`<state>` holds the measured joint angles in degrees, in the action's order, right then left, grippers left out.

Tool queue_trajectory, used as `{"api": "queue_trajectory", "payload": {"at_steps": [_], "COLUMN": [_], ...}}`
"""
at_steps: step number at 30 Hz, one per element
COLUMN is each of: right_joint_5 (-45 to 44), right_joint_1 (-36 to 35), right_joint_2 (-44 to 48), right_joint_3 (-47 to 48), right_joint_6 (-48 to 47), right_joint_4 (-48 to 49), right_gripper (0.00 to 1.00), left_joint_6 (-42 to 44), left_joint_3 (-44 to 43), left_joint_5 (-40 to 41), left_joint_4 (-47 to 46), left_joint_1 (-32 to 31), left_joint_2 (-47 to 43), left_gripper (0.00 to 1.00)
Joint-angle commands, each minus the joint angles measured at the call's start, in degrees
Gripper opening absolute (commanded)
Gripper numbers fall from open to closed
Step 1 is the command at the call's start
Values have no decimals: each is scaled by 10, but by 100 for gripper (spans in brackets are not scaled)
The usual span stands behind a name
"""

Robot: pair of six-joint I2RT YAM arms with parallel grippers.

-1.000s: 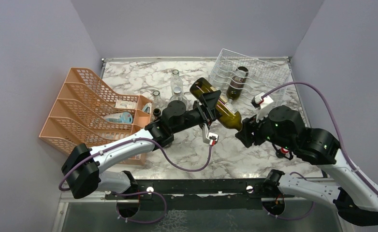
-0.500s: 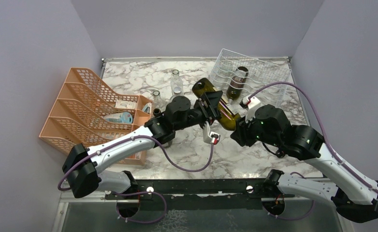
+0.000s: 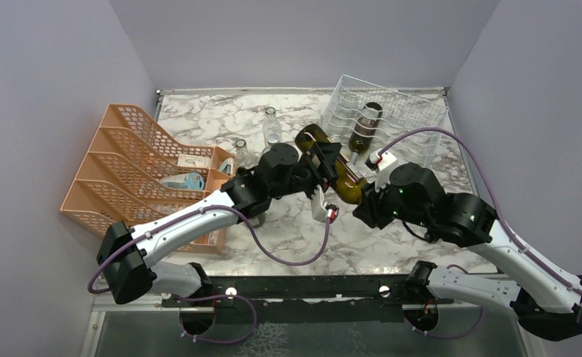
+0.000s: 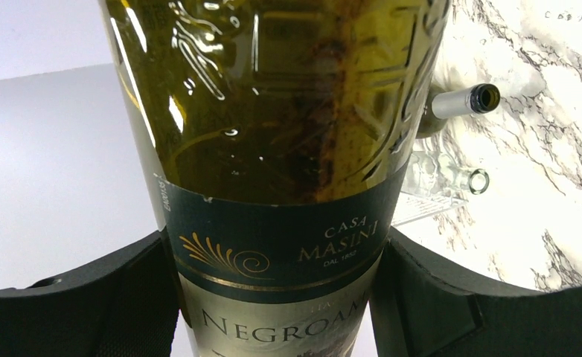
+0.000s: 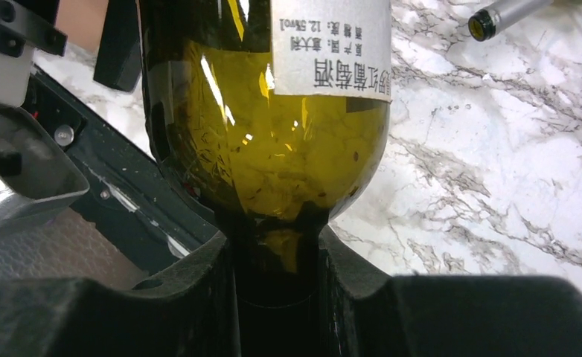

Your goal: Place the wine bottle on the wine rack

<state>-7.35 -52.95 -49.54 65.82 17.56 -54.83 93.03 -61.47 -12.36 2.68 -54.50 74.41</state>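
The wine bottle (image 3: 344, 182) is olive-green glass with a dark label and hangs tilted above the table's middle, its base toward the back left. My left gripper (image 3: 323, 162) is shut on its labelled body (image 4: 273, 111), a black finger (image 4: 124, 297) pressed against each side. My right gripper (image 3: 364, 202) is shut on the bottle's neck (image 5: 277, 260) just below the shoulder, fingers (image 5: 191, 297) tight on both sides. The silvery wire rack stands at the back right, apart from the held bottle.
A dark bottle (image 3: 364, 128) lies in the rack, its silver-capped neck (image 4: 463, 100) pointing out. Clear glass bottles (image 3: 271, 126) stand behind my left arm. An orange mesh organizer (image 3: 135, 160) fills the left side. Grey walls enclose the marble table (image 3: 295, 223).
My right gripper moved down and left onto the bottle's neck and shut on it. The left gripper kept its hold and stayed nearly in place.
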Motion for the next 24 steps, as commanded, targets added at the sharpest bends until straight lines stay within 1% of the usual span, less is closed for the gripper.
{"api": "queue_trajectory", "payload": {"at_steps": [1,6,8,10,13,15,16,17,21,24], "right_joint_5": [-110,-178,-214,-244,-262,-259,-256,-251,-229,-213], "right_joint_1": [3,4,3,3,3,3,3,3,3,3], "right_joint_2": [18,25,24,21,13,3,-2,-7,-26,-25], "right_joint_3": [13,26,30,32,25,17,11,5,-21,-57], "right_joint_6": [14,36,56,77,116,138,150,160,201,229], "right_joint_4": [43,37,23,11,2,1,1,5,19,41], "right_gripper": [1,1,1,1,1,1,1,1,1,1], "left_joint_6": [-80,-79,-102,-145,-254,-351,-421,-467,-607,-676], "left_joint_3": [6,-1,-8,-16,-18,-18,-24,-33,-77,-79], "left_joint_5": [-4,5,-1,-8,-15,-20,-20,-20,8,54], "left_joint_4": [-117,-108,-104,-111,-165,-224,-247,-259,-261,-262], "left_joint_1": [-4,-4,-5,-5,-4,-4,-4,-4,-4,-4], "left_joint_2": [-23,-26,-32,-41,-57,-66,-65,-63,-50,-54], "left_gripper": [99,99,99,99,99,99,99,98,98,98]}}
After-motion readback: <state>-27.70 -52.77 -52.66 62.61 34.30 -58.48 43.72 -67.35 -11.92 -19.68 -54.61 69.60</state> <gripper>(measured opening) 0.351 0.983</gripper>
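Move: The right hand grips the wine bottle's neck; the wine rack's middle lies some 30 cm ahead, 10 cm to its right and 18 cm lower, and the bottle already on the rack about 28 cm ahead, 6 cm right and 16 cm below. The left hand still clasps the wine bottle's body at its middle, with the rack roughly 20 cm ahead of that hand, 19 cm to its right and 22 cm below. Left opens and lifts off some 15 cm; right, still gripping the neck, swings right and forward 5 cm, turning clockwise. ##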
